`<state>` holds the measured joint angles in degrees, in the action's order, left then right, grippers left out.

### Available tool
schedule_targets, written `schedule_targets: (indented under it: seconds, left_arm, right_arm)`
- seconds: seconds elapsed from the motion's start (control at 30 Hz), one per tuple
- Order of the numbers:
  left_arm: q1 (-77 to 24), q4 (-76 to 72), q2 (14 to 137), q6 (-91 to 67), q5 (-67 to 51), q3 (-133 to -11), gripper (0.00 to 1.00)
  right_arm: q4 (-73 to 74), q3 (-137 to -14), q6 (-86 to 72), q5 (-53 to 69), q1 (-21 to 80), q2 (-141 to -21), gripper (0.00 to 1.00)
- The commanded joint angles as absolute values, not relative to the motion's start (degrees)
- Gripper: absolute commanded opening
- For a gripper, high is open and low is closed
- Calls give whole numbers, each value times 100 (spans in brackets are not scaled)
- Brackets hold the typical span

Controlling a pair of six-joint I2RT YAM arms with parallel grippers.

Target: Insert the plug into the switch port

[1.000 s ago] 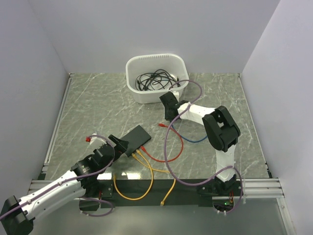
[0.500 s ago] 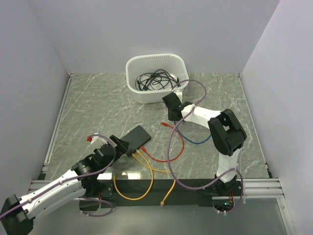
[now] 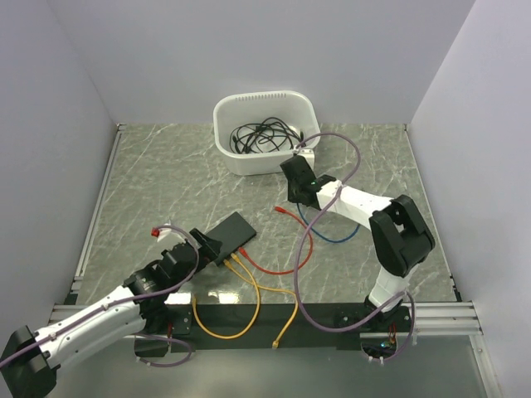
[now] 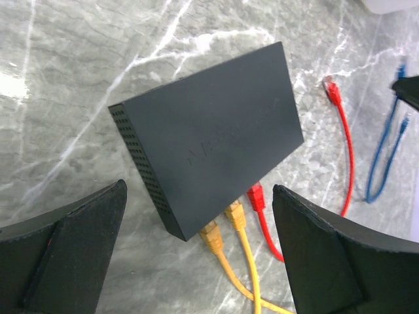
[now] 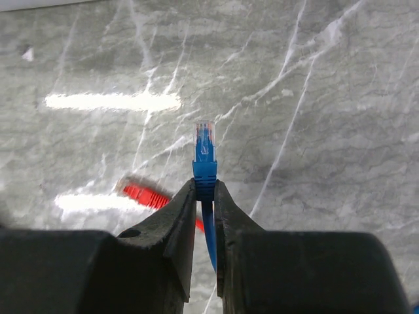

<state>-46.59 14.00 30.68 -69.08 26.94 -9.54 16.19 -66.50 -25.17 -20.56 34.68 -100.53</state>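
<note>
The flat black switch box (image 3: 229,234) lies left of centre, and my open left gripper (image 3: 202,245) hovers just over its near-left end. In the left wrist view my left gripper (image 4: 200,190) straddles the box (image 4: 209,134). The switch port row runs along the box's lower edge, its sockets hidden. Two yellow plugs (image 4: 222,226) and a red plug (image 4: 256,195) sit in it. My right gripper (image 3: 296,177) hangs near the white tub, shut on the blue plug (image 5: 204,154), which sticks out beyond its fingertips (image 5: 205,186), clip side up. The blue cable (image 3: 333,237) trails behind.
A white tub (image 3: 265,99) of black cables stands at the back. A red cable's loose end (image 3: 280,211) lies between the box and my right gripper. Yellow cables (image 3: 224,330) loop over the near table edge. Grey walls enclose three sides.
The right arm has swung its elbow to the right, and its gripper has shifted slightly right with the blue plug. The left arm has crept slightly forward.
</note>
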Motion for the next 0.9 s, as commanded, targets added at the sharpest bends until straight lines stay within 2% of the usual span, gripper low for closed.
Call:
schedule_targets:
  seconds: [0.0,0.47,0.87]
  left_arm:
    - [-4641,1195,3138,-6750,2952,-1212,99]
    - [-4641,747,1864,-6065,3322,-1028,99]
    - [-4641,-562,572,-5150,2884,-343,95]
  right_arm:
    - [1424,-6601,-2496,-2127,3603,-9537,0]
    - [1205,-5837,-2751,-1337,3964,-8509,0]
    - [-1229,-3842,-2646,1940,4069,-6953,0]
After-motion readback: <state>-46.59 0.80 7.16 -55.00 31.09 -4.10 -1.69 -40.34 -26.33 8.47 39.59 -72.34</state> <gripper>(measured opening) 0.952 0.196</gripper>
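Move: The blue plug is already pinched in my right fingers. The switch it is bound for lies about 12 cm back, 16 cm left and 5 cm below; the loose red plug is some 3 cm ahead and 4 cm left of that hand, and the seated red plug some 14 cm back and 14 cm left. From my empty left hand, the switch is about 4 cm ahead, 6 cm right and 4 cm below; the yellow plugs are roughly 2 cm back and 5 cm right. Keeping the blue plug pinched, I lift my right hand a little, then swing it about 12 cm back and 6 cm left towards the switch, turning it counter-clockwise and raising its left side, each by more than 25 degrees. Meanwhile my open left hand rises about 9 cm from beside the switch, easing slightly forward and tipping its fingers up some 25 degrees. ##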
